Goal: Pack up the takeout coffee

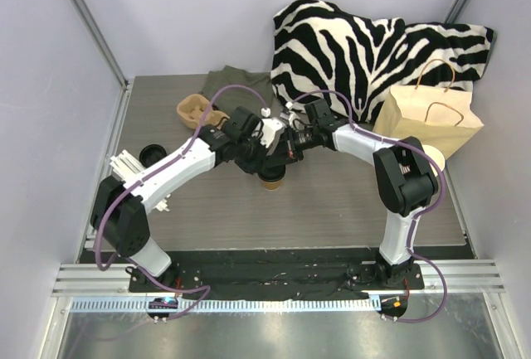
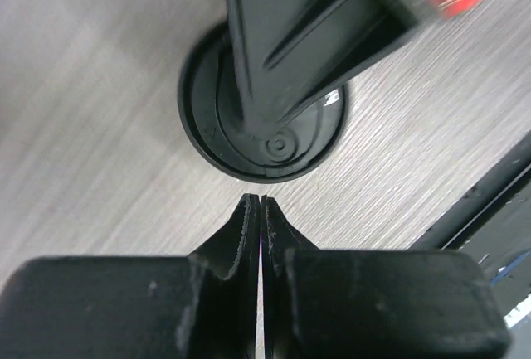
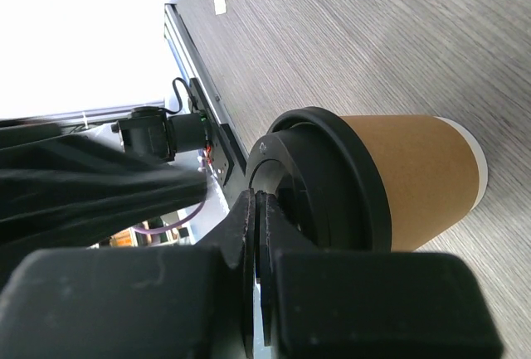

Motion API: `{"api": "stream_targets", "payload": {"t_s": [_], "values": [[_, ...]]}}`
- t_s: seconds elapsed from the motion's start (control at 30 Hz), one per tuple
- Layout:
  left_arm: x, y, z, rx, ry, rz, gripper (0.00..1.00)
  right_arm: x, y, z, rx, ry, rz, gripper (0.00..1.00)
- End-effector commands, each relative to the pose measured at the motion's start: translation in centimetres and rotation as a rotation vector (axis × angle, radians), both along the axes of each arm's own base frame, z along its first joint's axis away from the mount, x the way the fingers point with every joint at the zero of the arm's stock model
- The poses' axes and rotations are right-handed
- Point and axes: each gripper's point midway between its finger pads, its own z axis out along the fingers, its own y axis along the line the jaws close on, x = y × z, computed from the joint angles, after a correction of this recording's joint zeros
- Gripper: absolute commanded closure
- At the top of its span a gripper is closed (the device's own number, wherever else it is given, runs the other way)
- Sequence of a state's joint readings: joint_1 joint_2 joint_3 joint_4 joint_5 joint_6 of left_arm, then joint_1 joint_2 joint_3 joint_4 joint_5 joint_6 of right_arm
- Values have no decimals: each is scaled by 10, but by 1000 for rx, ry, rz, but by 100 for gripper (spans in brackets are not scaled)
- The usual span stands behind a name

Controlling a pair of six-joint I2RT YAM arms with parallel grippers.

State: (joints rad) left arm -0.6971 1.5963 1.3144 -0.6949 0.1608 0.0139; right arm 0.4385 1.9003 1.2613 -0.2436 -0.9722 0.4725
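The takeout coffee, a brown paper cup with a black lid, stands upright at mid-table. From the right, my right gripper reaches over it and is shut on the lid's raised rim. In the left wrist view the lid is seen from above, with the right gripper's black finger lying across it. My left gripper hangs just beside the lid, shut with nothing between its fingers. In the top view both grippers crowd over the cup and hide most of it.
A kraft paper bag with handles stands at the back right, in front of a zebra-print cloth. A moulded cup carrier and an olive cloth lie at the back. A loose black lid sits at the left.
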Motion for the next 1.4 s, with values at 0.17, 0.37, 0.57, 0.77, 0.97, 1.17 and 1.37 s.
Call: {"api": "stream_targets", "payload": {"t_s": [0.17,0.37,0.57,0.77,0.97,1.17,1.37], "values": [[-7,-32,65,-100,-163,-91,95,-8,-11,-28,-102,2,-28,99],[-6,-47,44,-80,-147,-115,95,-9,-12,-31,-103,11,-28,99],[-4,-45,-10,-14,-86,-92,96,-11,-13,-36,-106,18,-28,99],[-16,-29,-42,66,-24,-112,98,-17,-16,-46,-113,44,-23,99],[-18,-31,-11,21,-59,-126,97,-14,-12,-40,-99,30,-23,99],[-5,-35,53,-49,-147,-116,95,-13,-12,-35,-91,21,-24,99],[1,-31,58,-52,-161,-103,95,-12,-10,-32,-81,20,-20,99]]}}
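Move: The black lid sits on the coffee cup, its middle about 3 cm ahead of the left hand, 4 cm to its right and roughly 3 cm below; the cup's body stands under it, its middle some 8 cm below this hand. The brown cup holder lies about 20 cm ahead and 16 cm to this hand's left, about 10 cm lower. From the right hand the lid's middle is about 1 cm ahead, 1 cm right and 1 cm below. Right fingertips stay shut and keep resting on the lid's top, sliding back about 1.5 cm over it and sinking slightly. The left hand, shut and clear above the lid, rises about 5 cm while shifting some 4 cm right, sinks nearly 7 cm to the lid's near side, lingers low, then climbs again by about 5 cm. ##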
